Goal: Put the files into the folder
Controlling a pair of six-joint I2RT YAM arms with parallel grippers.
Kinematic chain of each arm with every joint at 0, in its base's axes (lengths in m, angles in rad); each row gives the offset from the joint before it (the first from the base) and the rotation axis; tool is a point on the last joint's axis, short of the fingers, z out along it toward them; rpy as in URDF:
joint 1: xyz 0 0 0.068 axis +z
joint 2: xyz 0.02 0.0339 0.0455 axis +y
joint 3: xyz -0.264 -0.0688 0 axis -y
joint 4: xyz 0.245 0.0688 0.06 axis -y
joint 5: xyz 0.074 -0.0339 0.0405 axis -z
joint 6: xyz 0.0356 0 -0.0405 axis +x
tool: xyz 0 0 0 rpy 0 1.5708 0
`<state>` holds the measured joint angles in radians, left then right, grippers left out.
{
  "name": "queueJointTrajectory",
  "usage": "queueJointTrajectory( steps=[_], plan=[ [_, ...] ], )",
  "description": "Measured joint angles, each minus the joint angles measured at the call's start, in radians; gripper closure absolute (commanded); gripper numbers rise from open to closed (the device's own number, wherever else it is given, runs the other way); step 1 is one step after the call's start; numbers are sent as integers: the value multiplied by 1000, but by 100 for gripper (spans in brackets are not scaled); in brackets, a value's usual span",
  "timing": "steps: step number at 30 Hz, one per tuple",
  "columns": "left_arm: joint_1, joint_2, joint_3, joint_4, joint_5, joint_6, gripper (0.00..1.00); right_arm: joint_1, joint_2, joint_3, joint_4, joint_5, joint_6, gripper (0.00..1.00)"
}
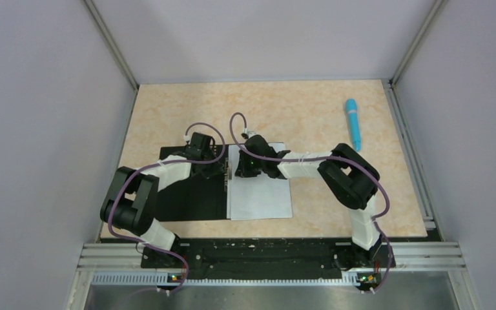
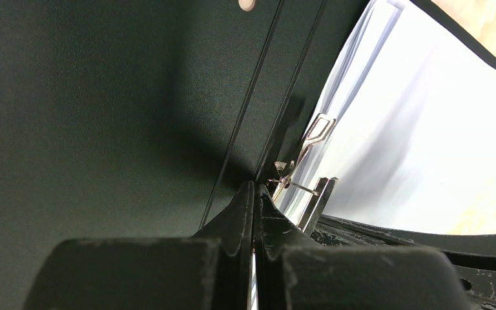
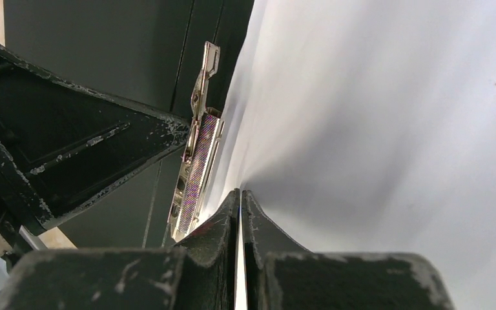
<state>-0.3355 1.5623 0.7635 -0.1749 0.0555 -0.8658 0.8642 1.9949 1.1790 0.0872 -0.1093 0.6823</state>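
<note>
The folder (image 1: 187,200) lies open on the table, black inside up, and fills the left wrist view (image 2: 103,116). The white files (image 1: 261,197) lie on its right half, left edge by the spine's metal clip (image 2: 300,161). My left gripper (image 1: 218,166) is shut, with its tips (image 2: 255,188) at the spine next to the clip. My right gripper (image 1: 240,166) is shut at the files' left edge (image 3: 240,194). The paper (image 3: 394,129) rises toward its tips as if pinched. The clip (image 3: 197,161) sits just to their left. The folder's red outside is hidden.
A blue microphone-shaped thing lies at the back right of the table. The left arm's black gripper body (image 3: 51,155) is close on the left in the right wrist view. Grey walls enclose the table on three sides.
</note>
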Motion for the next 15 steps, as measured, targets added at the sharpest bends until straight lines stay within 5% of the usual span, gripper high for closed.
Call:
queueJointTrajectory(
  steps=[8,15],
  plan=[
    [0,0,0,0,0,0,100,4,0,41,-30,0,-9,87],
    [0,0,0,0,2,1,100,-5,-167,10,-95,42,-31,54]
  ],
)
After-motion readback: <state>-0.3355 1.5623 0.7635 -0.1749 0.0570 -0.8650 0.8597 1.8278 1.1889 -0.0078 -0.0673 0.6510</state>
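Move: The right fingertips, nearly shut, are down at the files' left edge. The metal clip's middle lies about 3 cm to their left, 1 cm back and 1 cm lower. The middle of the files is some 9 cm to the right of the right hand and 3 cm back, and the folder's bare cover about 15 cm to its left and 4 cm back. From the still left hand, the clip's middle is 1 cm right, 2 cm back, 1 cm lower. The right hand comes off the files beside the clip, rising about 6.5 cm with fingers opening a third. ##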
